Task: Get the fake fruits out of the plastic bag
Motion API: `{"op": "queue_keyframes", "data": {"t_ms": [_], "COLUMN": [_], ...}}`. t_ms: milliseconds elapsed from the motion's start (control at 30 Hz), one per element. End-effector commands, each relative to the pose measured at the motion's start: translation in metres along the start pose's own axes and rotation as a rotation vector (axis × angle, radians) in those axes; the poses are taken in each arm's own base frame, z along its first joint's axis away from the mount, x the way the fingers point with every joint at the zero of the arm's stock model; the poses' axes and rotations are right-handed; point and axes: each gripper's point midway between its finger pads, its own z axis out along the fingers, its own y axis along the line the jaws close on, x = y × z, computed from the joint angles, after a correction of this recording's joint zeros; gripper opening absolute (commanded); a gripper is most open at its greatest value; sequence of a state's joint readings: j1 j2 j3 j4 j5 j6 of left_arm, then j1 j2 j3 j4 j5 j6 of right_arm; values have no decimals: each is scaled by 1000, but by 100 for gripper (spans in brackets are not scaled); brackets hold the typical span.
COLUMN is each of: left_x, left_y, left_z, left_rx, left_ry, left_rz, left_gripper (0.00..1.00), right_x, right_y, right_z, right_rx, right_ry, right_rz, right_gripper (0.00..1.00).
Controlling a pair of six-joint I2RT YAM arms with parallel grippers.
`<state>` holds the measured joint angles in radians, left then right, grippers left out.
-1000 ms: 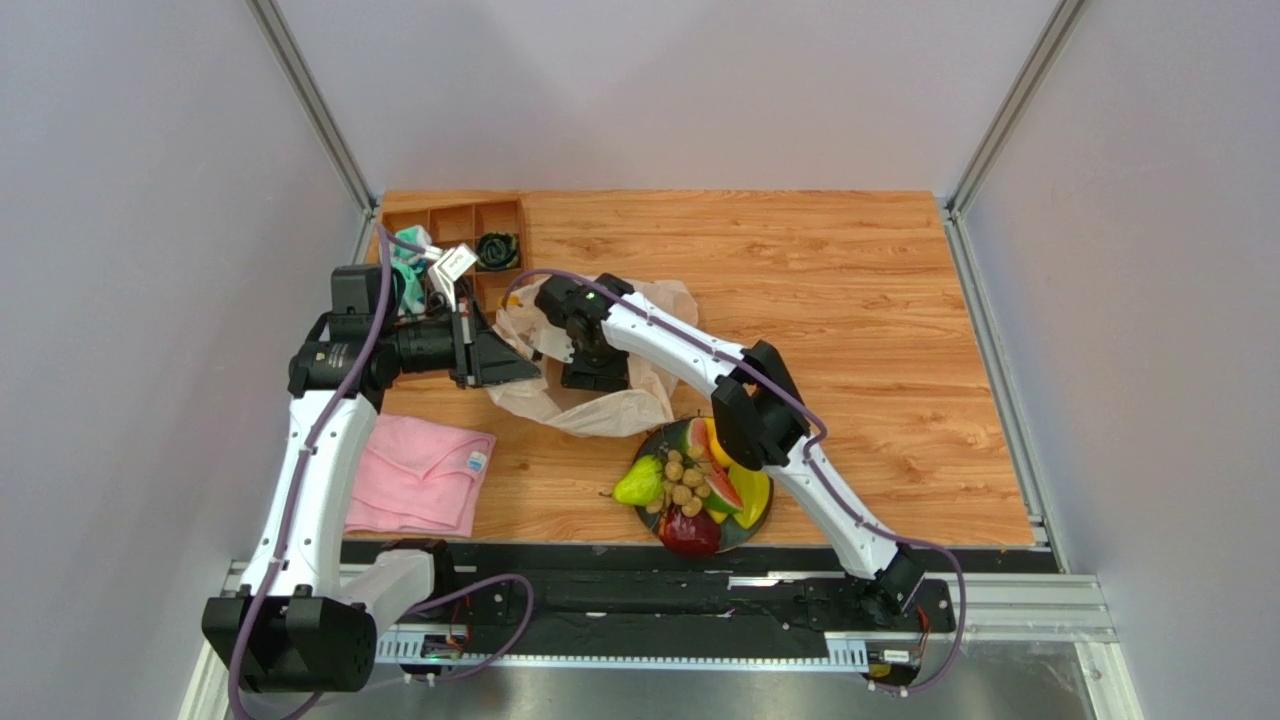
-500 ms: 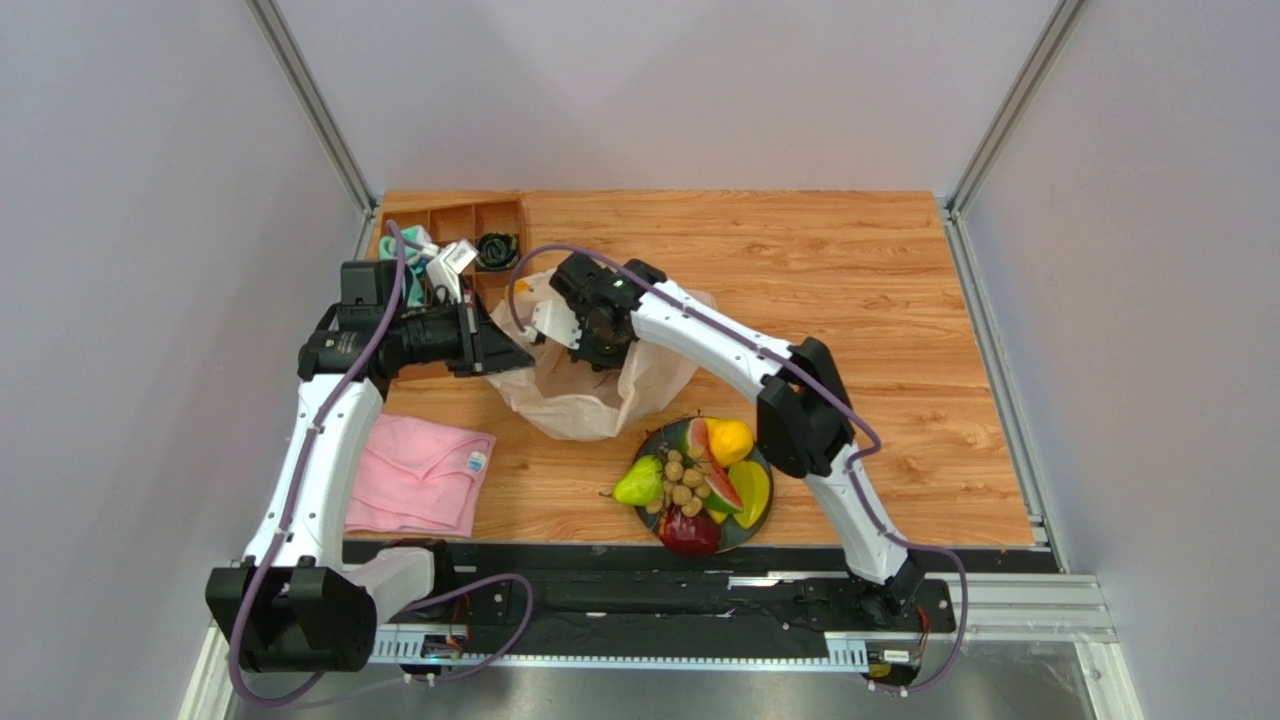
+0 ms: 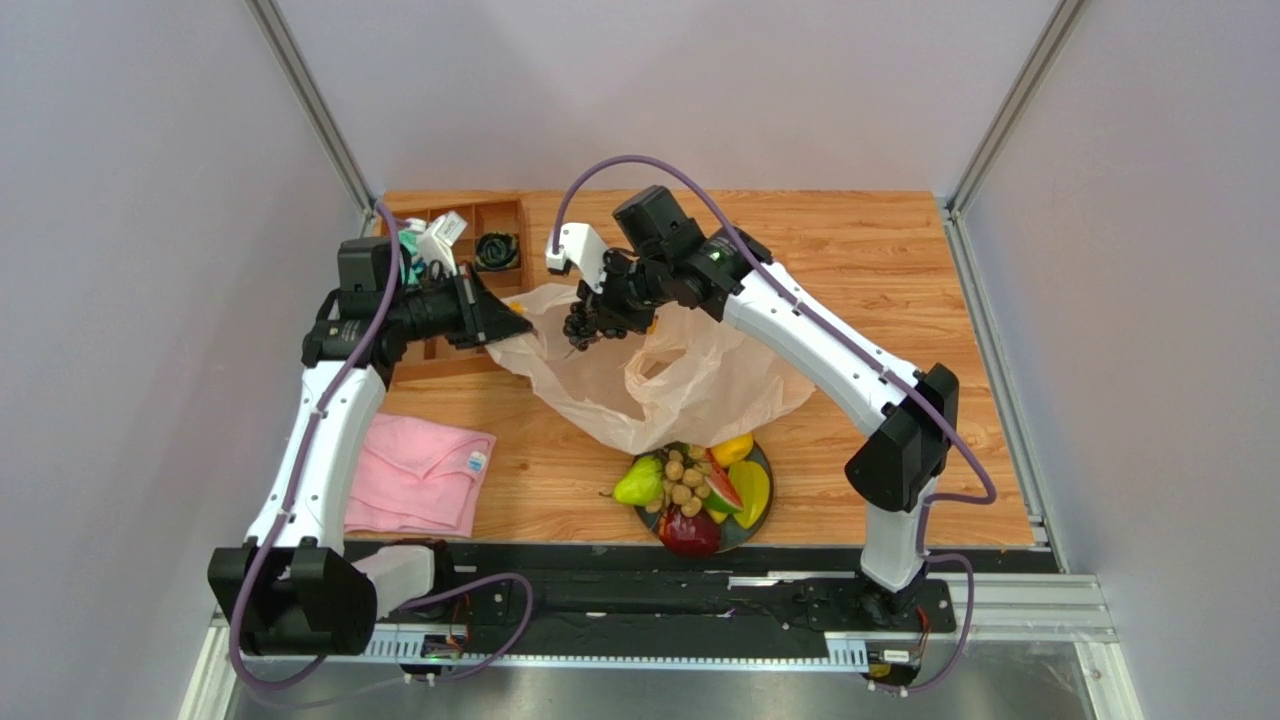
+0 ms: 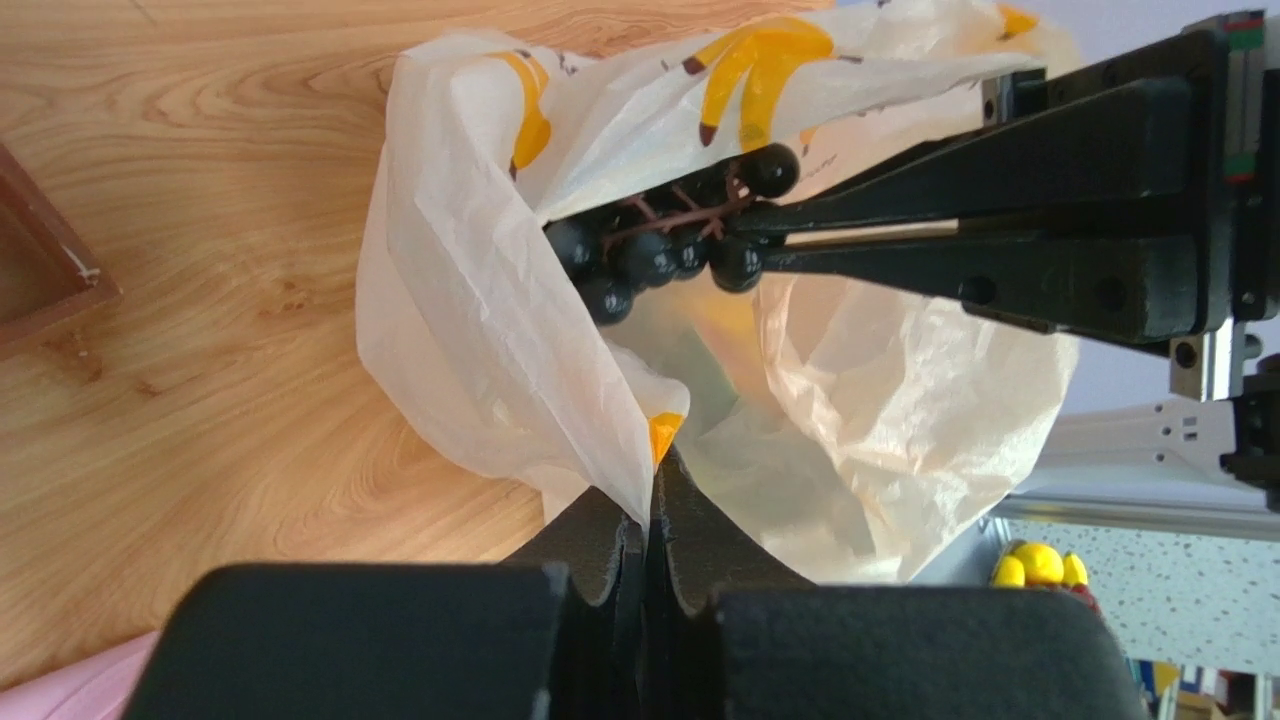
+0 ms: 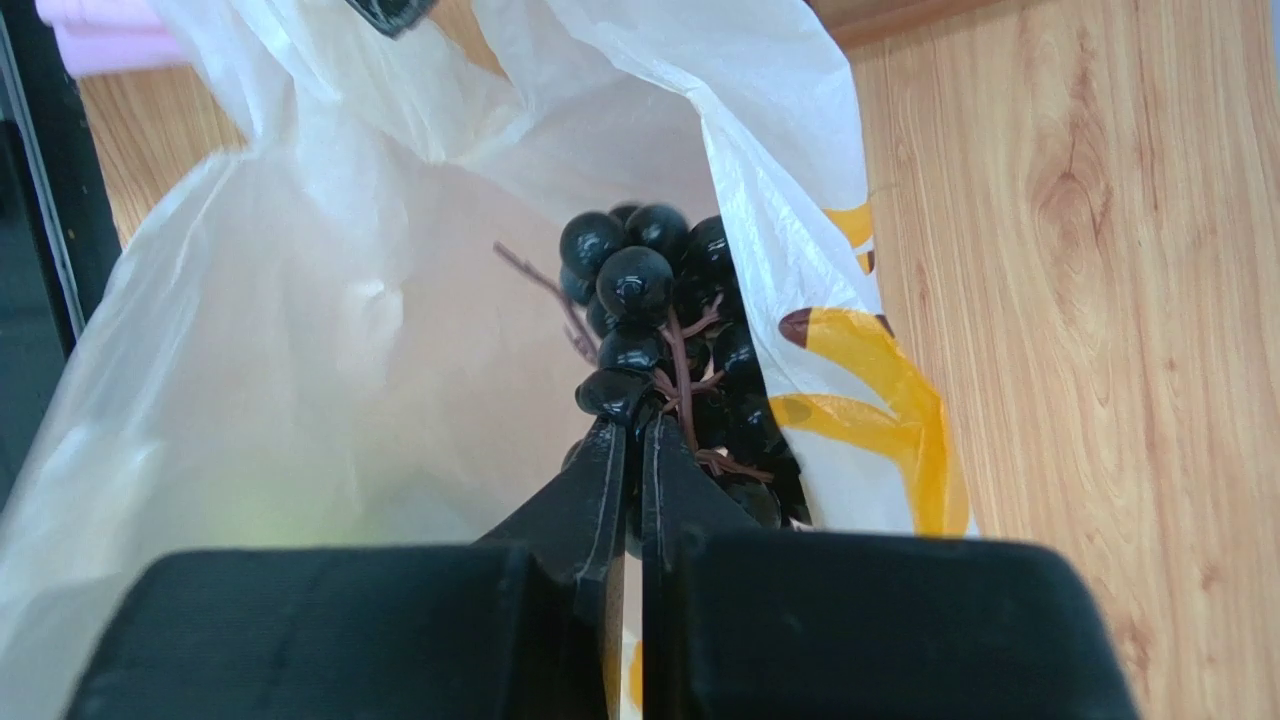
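Observation:
The plastic bag (image 3: 684, 375), cream-white with printed bananas, hangs stretched between the two arms, and its lower end droops over the plate's far side. My left gripper (image 4: 651, 503) is shut on the bag's rim (image 4: 466, 330) at the left (image 3: 504, 318). A dark purple grape bunch (image 5: 646, 285) hangs just inside the bag's mouth, with my right gripper (image 5: 634, 428) shut on its stem. From above, the bunch (image 3: 583, 321) sits at the bag's open top. Several fake fruits lie on the plate: green pear (image 3: 639, 483), pale grapes (image 3: 687, 483), red apple (image 3: 690, 530), lemon (image 3: 732, 447).
The dark plate (image 3: 760, 522) sits near the front edge. A folded pink cloth (image 3: 418, 473) lies at the front left. A wooden tray (image 3: 466, 221) at the back left holds rolled socks (image 3: 498, 248). Grey walls enclose the table.
My right gripper shut on the grape bunch inside the bag and lifted it up and back. The bag rose and stretched out with it. The left gripper kept its hold.

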<state>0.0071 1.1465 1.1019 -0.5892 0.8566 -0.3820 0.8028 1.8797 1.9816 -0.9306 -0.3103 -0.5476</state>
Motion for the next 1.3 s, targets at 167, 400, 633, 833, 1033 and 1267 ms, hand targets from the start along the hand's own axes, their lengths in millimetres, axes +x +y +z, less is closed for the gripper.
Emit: {"op": "queue_keyframes", "data": {"t_ms": [167, 400, 633, 833, 1033, 1267], "left_x": [-89, -180, -226, -212, -195, -182], "left_y": [-16, -24, 10, 46, 44, 17], "left_z": [20, 33, 49, 66, 68, 33], "left_rx": [60, 61, -61, -138, -167, -189], "left_ry": [-127, -258, -333, -299, -269, -275], "left_rz": [-23, 56, 99, 30, 56, 173], "left_gripper": [0, 0, 0, 0, 36, 95], "right_x": [-64, -127, -146, -112, -15, 57], "right_y": [-65, -95, -110, -83, -31, 17], "right_z": [-13, -70, -147, -179, -193, -175], "right_rx": [97, 220, 496, 531, 548, 491], "right_ry": [-274, -462, -594, -534, -336, -204], "right_rz": [98, 77, 119, 286, 567, 715], "right_gripper": [0, 0, 0, 0, 0, 0]}}
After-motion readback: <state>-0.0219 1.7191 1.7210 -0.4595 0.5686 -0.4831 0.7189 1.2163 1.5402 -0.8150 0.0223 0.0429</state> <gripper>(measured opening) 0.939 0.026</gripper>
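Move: My right hand holds the black grapes inside the bag's mouth. The plate lies about 16 cm to its right, 13 cm back and 23 cm below; on the near side the pear is some 6 cm right and 13 back, and the bag's body is level ahead, about 9 cm right. My left hand pinches the bag's rim; from it the wooden box's middle lies roughly 21 cm ahead, 16 left and 25 down, the plate 24 cm right and 9 back. I keep the black grapes pinched and draw them out of the bag, my right hand going up and a bit forward, then swinging right and back to the plate's side and sinking again, turning about 40 degrees clockwise. Meanwhile my left hand drags the bag by its rim some 20 cm forward, over a hump, past the box's right side, then spreads its fingers wide and lets go of the rim. ##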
